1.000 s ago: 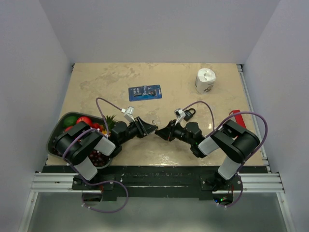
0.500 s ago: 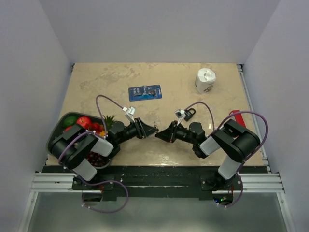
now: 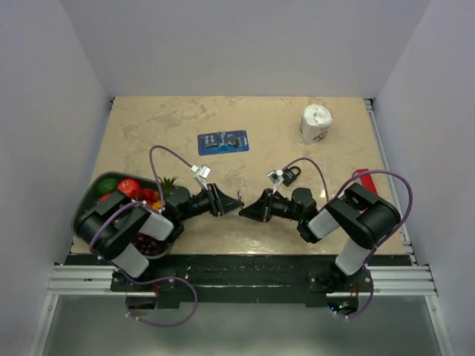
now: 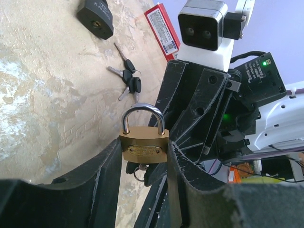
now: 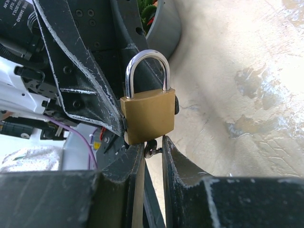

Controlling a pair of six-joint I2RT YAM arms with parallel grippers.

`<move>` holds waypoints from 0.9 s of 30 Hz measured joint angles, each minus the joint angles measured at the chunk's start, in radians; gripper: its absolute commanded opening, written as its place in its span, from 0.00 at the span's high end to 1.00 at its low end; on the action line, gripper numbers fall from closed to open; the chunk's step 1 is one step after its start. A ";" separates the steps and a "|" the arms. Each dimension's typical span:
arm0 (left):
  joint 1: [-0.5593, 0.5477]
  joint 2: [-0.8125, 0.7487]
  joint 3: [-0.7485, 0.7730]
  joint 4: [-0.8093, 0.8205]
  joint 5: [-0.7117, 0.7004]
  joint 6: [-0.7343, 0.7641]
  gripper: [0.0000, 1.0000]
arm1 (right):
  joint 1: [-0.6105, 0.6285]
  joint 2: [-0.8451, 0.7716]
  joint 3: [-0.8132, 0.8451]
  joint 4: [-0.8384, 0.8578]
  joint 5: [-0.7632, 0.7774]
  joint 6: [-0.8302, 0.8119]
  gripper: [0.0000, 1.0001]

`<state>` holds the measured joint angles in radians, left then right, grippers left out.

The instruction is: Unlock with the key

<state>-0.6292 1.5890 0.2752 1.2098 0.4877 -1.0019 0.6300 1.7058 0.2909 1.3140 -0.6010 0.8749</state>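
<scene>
My left gripper (image 4: 142, 152) is shut on a small brass padlock (image 4: 143, 148) and holds it by its sides, shackle up, above the table. From the other side my right gripper (image 5: 153, 142) is shut on a tiny silver key (image 5: 152, 148) at the padlock's underside (image 5: 148, 116). In the top view the two grippers, left (image 3: 234, 201) and right (image 3: 246, 211), meet tip to tip at the table's middle front. Other keys (image 4: 128, 78), a bunch with black heads, lie untouched on the table. Just beyond them sits a black padlock (image 4: 95, 19).
A grey bowl (image 3: 83, 215) of fruit stands at the left front beside the left arm. A blue card (image 3: 223, 141) lies mid-table and a white roll (image 3: 315, 124) at the back right. A red box (image 3: 364, 180) lies by the right edge.
Both grippers have drifted slightly toward the near edge, still joined at the brass padlock. Neither grip has changed.
</scene>
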 measured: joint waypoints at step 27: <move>-0.035 -0.274 0.127 -0.620 -0.240 0.071 1.00 | -0.002 -0.326 0.003 -0.225 0.199 -0.286 0.55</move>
<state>-0.6643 1.3155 0.4023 0.5896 0.2478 -0.9314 0.6285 1.3796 0.2935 1.0885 -0.4023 0.5884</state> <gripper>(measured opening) 0.419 0.458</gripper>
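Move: The gold padlock is still pinched in the left fingers, its body's middle about 1 cm to the right of that hand's point. Its key is still held in the right fingers at the underside; from the right hand the padlock's body lies some 2 cm ahead, 1 cm left and 3 cm above. The black padlock lies on the table about 16 cm ahead and 15 cm right of the right hand, and the bunch of keys 8 cm ahead and 17 cm right, both roughly 9 cm below. The gold padlock and its key are first carried up about 3 cm and a little forward by both hands together. Partway up, the right fingers open and let go of the key; that hand carries on up and forward, drawing off to the right and tilting its fingertips up, about 20 degrees. The left hand keeps its grip, sinks back to its starting height, eases left and rolls its fingertips down. ##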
